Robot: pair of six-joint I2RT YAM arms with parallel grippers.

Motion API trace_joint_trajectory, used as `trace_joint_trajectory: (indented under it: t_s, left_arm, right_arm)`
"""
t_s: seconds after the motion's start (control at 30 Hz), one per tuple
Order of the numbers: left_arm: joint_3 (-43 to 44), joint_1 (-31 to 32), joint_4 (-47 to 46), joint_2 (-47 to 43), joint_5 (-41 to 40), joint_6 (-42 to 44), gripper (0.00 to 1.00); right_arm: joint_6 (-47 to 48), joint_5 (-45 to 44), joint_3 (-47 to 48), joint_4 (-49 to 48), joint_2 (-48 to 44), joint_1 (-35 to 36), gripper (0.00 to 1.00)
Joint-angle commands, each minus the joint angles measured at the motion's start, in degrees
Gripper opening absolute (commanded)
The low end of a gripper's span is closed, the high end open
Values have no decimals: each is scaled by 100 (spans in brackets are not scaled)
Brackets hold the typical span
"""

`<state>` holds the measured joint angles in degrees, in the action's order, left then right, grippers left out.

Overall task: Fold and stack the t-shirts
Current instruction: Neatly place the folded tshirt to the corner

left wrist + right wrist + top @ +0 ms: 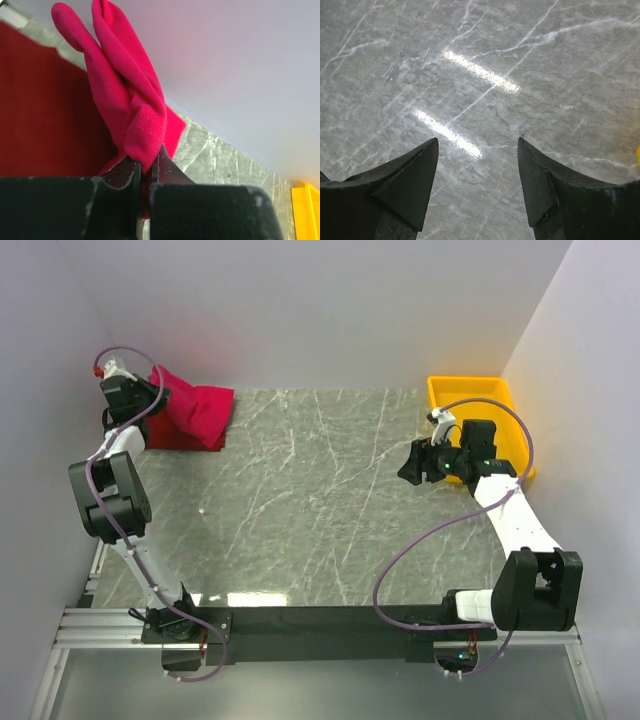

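Note:
My left gripper (155, 392) is at the far left corner of the table, shut on a bunched fold of the bright crimson t-shirt (200, 408). In the left wrist view the crimson cloth (125, 85) rises out of the pinched jaws of the left gripper (147, 162) in two loose lobes. Beneath and beside it lies the darker red t-shirt (40, 115), flat on the table; its edge (188, 444) shows under the crimson one. My right gripper (412, 466) hovers open over bare marble at the right, far from both shirts. The right wrist view shows nothing between the right gripper's (477, 145) fingers.
A yellow plastic tray (500, 400) stands at the far right corner, just behind the right arm; a corner of the tray (306, 210) shows in the left wrist view. White walls close in the table's back and sides. The marble tabletop (320, 500) lies between the arms.

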<state>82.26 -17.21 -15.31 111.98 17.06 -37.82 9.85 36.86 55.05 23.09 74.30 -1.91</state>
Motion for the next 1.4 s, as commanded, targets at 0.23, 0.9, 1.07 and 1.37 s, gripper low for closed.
trace_joint_trajectory:
  t_s: [0.23, 0.9, 1.07, 1.37]
  left_arm:
    - [-754, -282, -631, -519, -580, -85, 1]
    - [-773, -450, 608, -519, -1678, 337, 39]
    - [-738, -450, 863, -1204, -2110, 538, 73]
    - [-1141, -450, 1496, -1838, -1154, -362, 70]
  right_arm:
    - [0, -12, 85, -200, 14, -46, 71]
    - [9, 23, 68, -182, 14, -55, 71]
    - [-9, 84, 103, -200, 23, -46, 71]
    - [-44, 163, 103, -261, 14, -46, 71]
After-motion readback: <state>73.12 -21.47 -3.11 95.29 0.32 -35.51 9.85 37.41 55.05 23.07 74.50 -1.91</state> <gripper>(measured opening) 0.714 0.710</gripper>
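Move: My left hand grips one end of the pink t-shirt over the far-left corner. The middle of the folded red t-shirt it is being laid on is about 2 cm ahead, 3 cm to the right and some 18 cm below. The pink shirt's loose end already rests on the red shirt's right side, roughly 13 cm to my hand's right and 4 cm farther out. From my idle right hand the red shirt lies about 25 cm ahead and 58 cm left. I keep my left grip and sweep the pink t-shirt's raised end left, down and back, some 7 cm in each direction, to lay it over the red shirt's left part, turning the wrist about 20 degrees counter-clockwise and tipping the fingers down. Low there, I open wide and let go, then draw back a little and lift quickly clear, about 10 cm up. ##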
